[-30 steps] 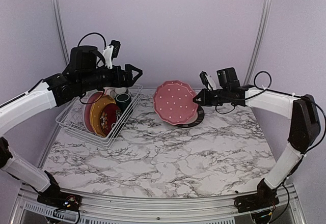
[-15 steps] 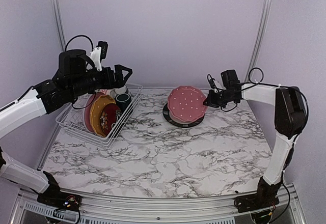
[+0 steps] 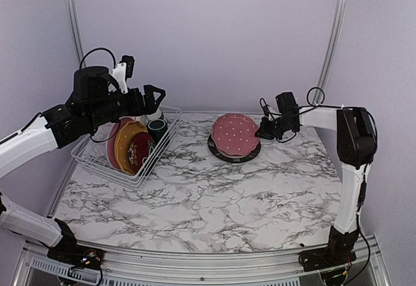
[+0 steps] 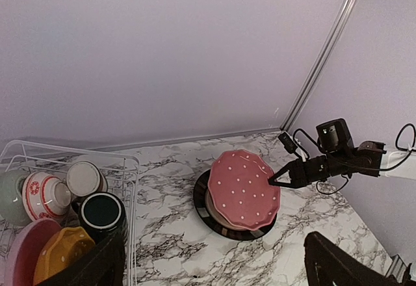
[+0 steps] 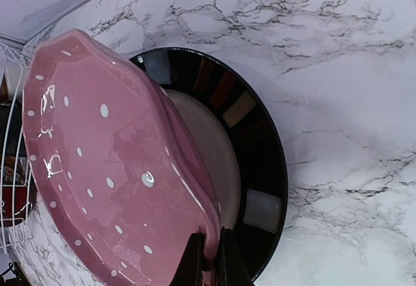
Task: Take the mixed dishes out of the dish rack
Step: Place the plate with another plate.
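Observation:
A pink plate with white dots rests tilted on a black plate at the back of the table. My right gripper is shut on the pink plate's right rim. The white wire dish rack stands at the left. It holds an orange-yellow plate, a dark red floral plate, a dark teal mug, pale cups and a pale green bowl. My left gripper hangs open above the rack's back corner, holding nothing.
A second pink plate stands at the left end of the rack's row. The lilac back wall runs close behind the rack and the stacked plates. Marble tabletop stretches from the plates to the near edge.
My right gripper has swung the pink dotted plate from nearly upright down onto the black plate, moving back and right. The left arm has drawn slightly left.

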Tool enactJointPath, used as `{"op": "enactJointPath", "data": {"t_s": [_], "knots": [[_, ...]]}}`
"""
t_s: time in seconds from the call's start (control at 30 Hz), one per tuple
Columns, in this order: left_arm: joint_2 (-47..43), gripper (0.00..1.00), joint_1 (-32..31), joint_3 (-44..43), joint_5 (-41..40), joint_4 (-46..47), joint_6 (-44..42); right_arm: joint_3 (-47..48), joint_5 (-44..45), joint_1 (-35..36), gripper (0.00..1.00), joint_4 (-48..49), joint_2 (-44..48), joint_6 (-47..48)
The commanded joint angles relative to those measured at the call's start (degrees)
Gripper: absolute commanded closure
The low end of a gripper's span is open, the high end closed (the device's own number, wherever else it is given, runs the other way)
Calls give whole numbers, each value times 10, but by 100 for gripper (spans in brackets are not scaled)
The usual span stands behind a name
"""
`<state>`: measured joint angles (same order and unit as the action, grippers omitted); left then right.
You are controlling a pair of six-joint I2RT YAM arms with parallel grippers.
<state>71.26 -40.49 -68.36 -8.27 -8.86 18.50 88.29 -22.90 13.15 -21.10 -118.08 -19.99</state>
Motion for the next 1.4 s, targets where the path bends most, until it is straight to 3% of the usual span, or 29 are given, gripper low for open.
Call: {"op": "enactJointPath", "data": {"t_s": [0.0, 0.3, 0.53, 0.73, 1.2, 1.37], "knots": [[-15, 1, 1, 7, -21, -5, 3, 46, -39, -2, 100, 37, -6, -23], [-14, 1, 2, 11, -36, -6, 4, 45, -42, -2, 99, 39, -27, -26], [-4, 1, 2, 0, -61, -24, 10, 43, -38, -1, 90, 37, -39, -22], [-4, 1, 1, -4, -70, -25, 7, 42, -33, -2, 87, 37, -42, -18], [-6, 1, 10, -15, -104, -108, -23, 27, 8, -2, 33, 30, -14, 6], [-12, 1, 50, -9, -127, -163, -44, 13, 18, -2, 27, 29, 33, 32]]}}
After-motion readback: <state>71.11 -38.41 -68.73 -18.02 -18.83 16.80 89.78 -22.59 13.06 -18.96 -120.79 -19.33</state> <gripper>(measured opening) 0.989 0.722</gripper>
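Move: The right hand pinches the right edge of the tilted pink polka-dot plate; the black-rimmed plate it is being laid on has its middle about 13 cm left, 2 cm back and 6 cm below. From the empty left hand, the rack's pink plate stands some 19 cm left, 4 cm ahead and 21 cm down, with the yellow plate 5 cm right of it; the dark mug is roughly 16 cm ahead, 8 cm left and 27 cm below the left hand. Still pinching the pink polka-dot plate's right edge, the right hand sinks about 3 cm almost straight down to lay that plate onto the black-rimmed one, then stops, spreads its fingers to some three quarters open to let go of the rim, and eases back up about 2 cm with a slight creep forward. Meanwhile the left hand, empty and wide open, drifts about 5 cm left and 3 cm down towards the rack's pink plate, turning roughly 10 degrees counter-clockwise and rolling its left side up about as much, most of this near the end. ##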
